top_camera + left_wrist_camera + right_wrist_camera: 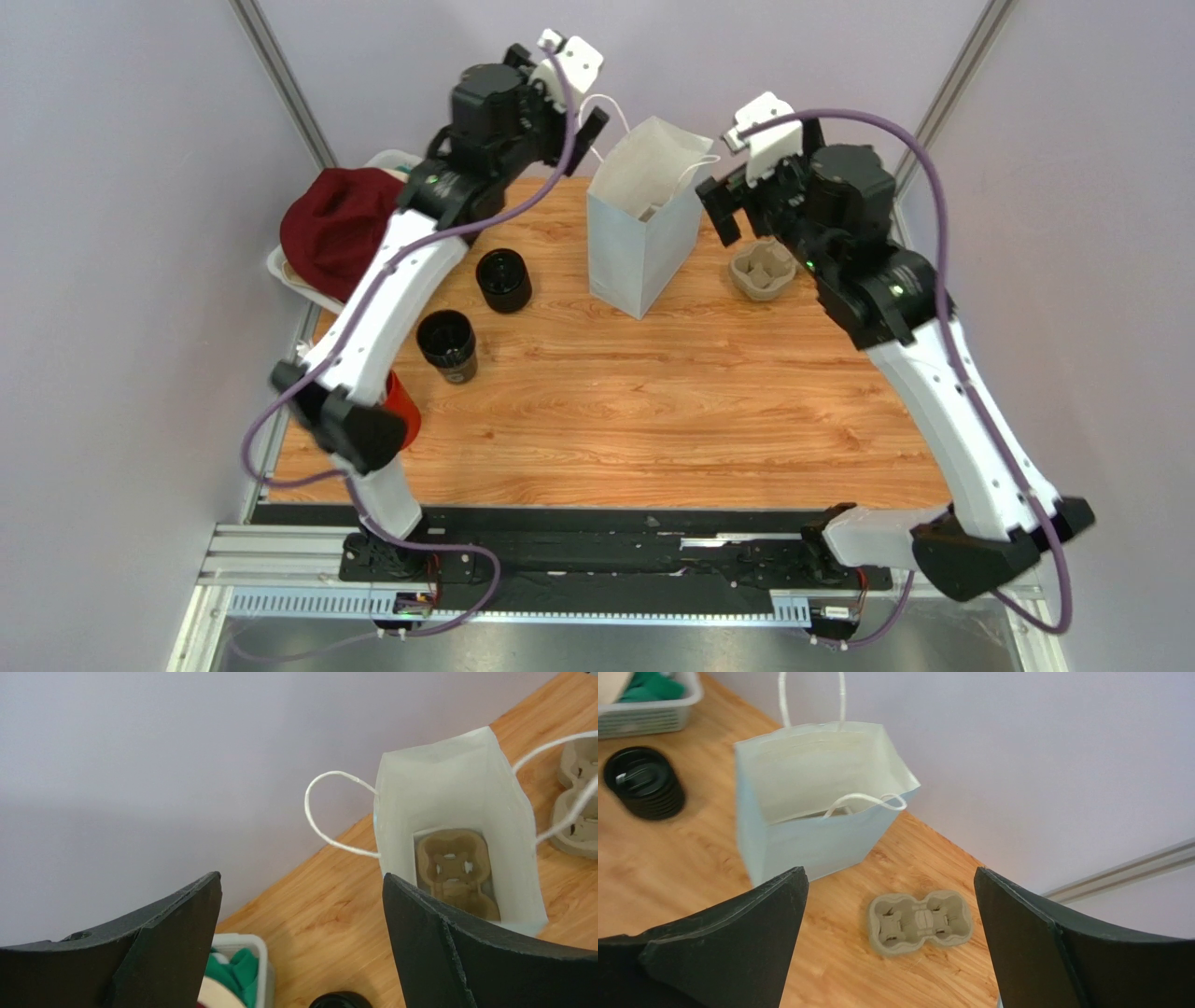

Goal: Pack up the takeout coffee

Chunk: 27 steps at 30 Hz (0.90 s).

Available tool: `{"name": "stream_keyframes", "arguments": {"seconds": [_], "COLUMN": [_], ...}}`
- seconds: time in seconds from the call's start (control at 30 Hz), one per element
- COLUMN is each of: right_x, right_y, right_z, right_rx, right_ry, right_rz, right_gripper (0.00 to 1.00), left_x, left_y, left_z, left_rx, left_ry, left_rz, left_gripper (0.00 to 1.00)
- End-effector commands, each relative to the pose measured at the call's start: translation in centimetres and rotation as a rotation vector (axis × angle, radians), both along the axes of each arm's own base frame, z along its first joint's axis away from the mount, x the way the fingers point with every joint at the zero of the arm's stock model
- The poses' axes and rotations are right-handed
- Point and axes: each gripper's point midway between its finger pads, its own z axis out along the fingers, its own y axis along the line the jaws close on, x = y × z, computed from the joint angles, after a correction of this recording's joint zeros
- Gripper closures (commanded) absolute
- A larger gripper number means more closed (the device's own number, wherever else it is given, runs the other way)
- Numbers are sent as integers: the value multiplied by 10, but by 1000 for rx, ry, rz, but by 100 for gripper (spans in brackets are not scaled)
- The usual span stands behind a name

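The takeout coffee, a small dark cup (446, 345), stands on the left of the wooden table, apart from both grippers. The pale-blue paper bag (638, 210) stands upright and open at the back middle. A grey pulp tray (453, 868) lies on the bag's bottom. My left gripper (595, 129) hangs open just left of the bag's mouth, nothing between its fingers (300, 882). My right gripper (716, 203) hangs open at the bag's right side, also empty (890, 875). Below it on the table lies another pulp tray (920, 922).
A stack of black lids (502, 280) sits left of the bag. A white basket (288, 273) with a maroon cloth is at the far left edge. A red cup (404, 406) shows partly behind my left arm. The walls stand close behind the bag.
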Motion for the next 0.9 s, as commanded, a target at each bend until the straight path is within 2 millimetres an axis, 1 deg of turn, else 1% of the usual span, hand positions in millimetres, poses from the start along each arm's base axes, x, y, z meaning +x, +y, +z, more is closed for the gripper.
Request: {"name": "stream_keyframes", "arguments": {"seconds": [0.0,0.03,0.07,0.1,0.13,0.17,0.2,0.23,0.27,0.33,0.37,0.43,0.47,0.5,0.57,0.6,0.73,0.77,0.83,0.87], "right_x": [-81,-98,-109,-118,-127,-130,-133,-134,-135,-137,-138,-137,-136,-132,-129,-125,-128,-128,-126,-125], "right_y": [16,16,18,24,23,23,23,23,23,28,30,38,39,41,44,44,52,53,55,56], "right_z": [-27,-28,-37,-63,-68,-80,-89,-108,-116,-131,-145,-158,-168,-171,-189,-192,-216,-220,-227,-229], "right_rx": [-44,-48,-58,-82,-89,-102,-123,-138,-146,-150,-152,-144,-145,-146,-164,-172,-199,-208,-228,-233], "right_ry": [152,153,170,227,226,246,255,285,293,314,347,377,401,393,427,422,470,475,470,468], "right_rz": [319,369,414,479,505,521,538,544,553,587,600,630,629,624,620,607,623,626,615,613], "right_gripper": [5,5,5,5,5,5,5,5,4,4,2,1,1,1,1,1,1,1,1,1], "left_x": [-85,-93,-107,-114,-120,-132,-139,-144,-154,-166,-175,-178,-182,-184,-186,-188,-198,-200,-200,-200], "left_y": [61,69,78,89,96,104,113,117,123,131,132,138,140,142,144,145,145,145,145,148], "left_z": [32,25,11,-3,-13,-31,-44,-55,-70,-89,-101,-108,-115,-118,-129,-135,-159,-168,-176,-186], "left_rx": [106,122,144,186,207,234,271,294,311,354,366,360,359,368,381,398,434,436,441,447], "left_ry": [-9,15,48,82,100,135,164,185,211,258,280,288,299,303,331,350,420,443,456,475], "left_rz": [-19,-11,-19,-15,-12,-14,-16,-22,-29,-44,-68,-47,-54,-62,-79,-90,-147,-156,-161,-151], "left_gripper": [7,7,7,7,7,6,6,6,6,6,5,5,5,5,5,5,6,6,6,6]}}
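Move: The near coffee cup lies about 19 cm back from my left hand, 19 cm to its left and 37 cm below. The far black cup is 11 cm farther out than that cup and 6 cm to its right, and the red stick cup 13 cm nearer and 9 cm to its left. From my right hand, the near coffee cup is 40 cm left and 8 cm back. The bag stands 9 cm ahead and 10 cm left of it, the cup tray 9 cm ahead and 12 cm right. Fingers already off the bag and staying wide open, I swing my left hand back and left towards the near coffee cup, rising briefly, then dropping, its tips dipping about 25 degrees as it rolls left side up. My right hand draws back and sinks some 23 cm over the bare wood in front of the bag, tipping down and turning counter-clockwise. ##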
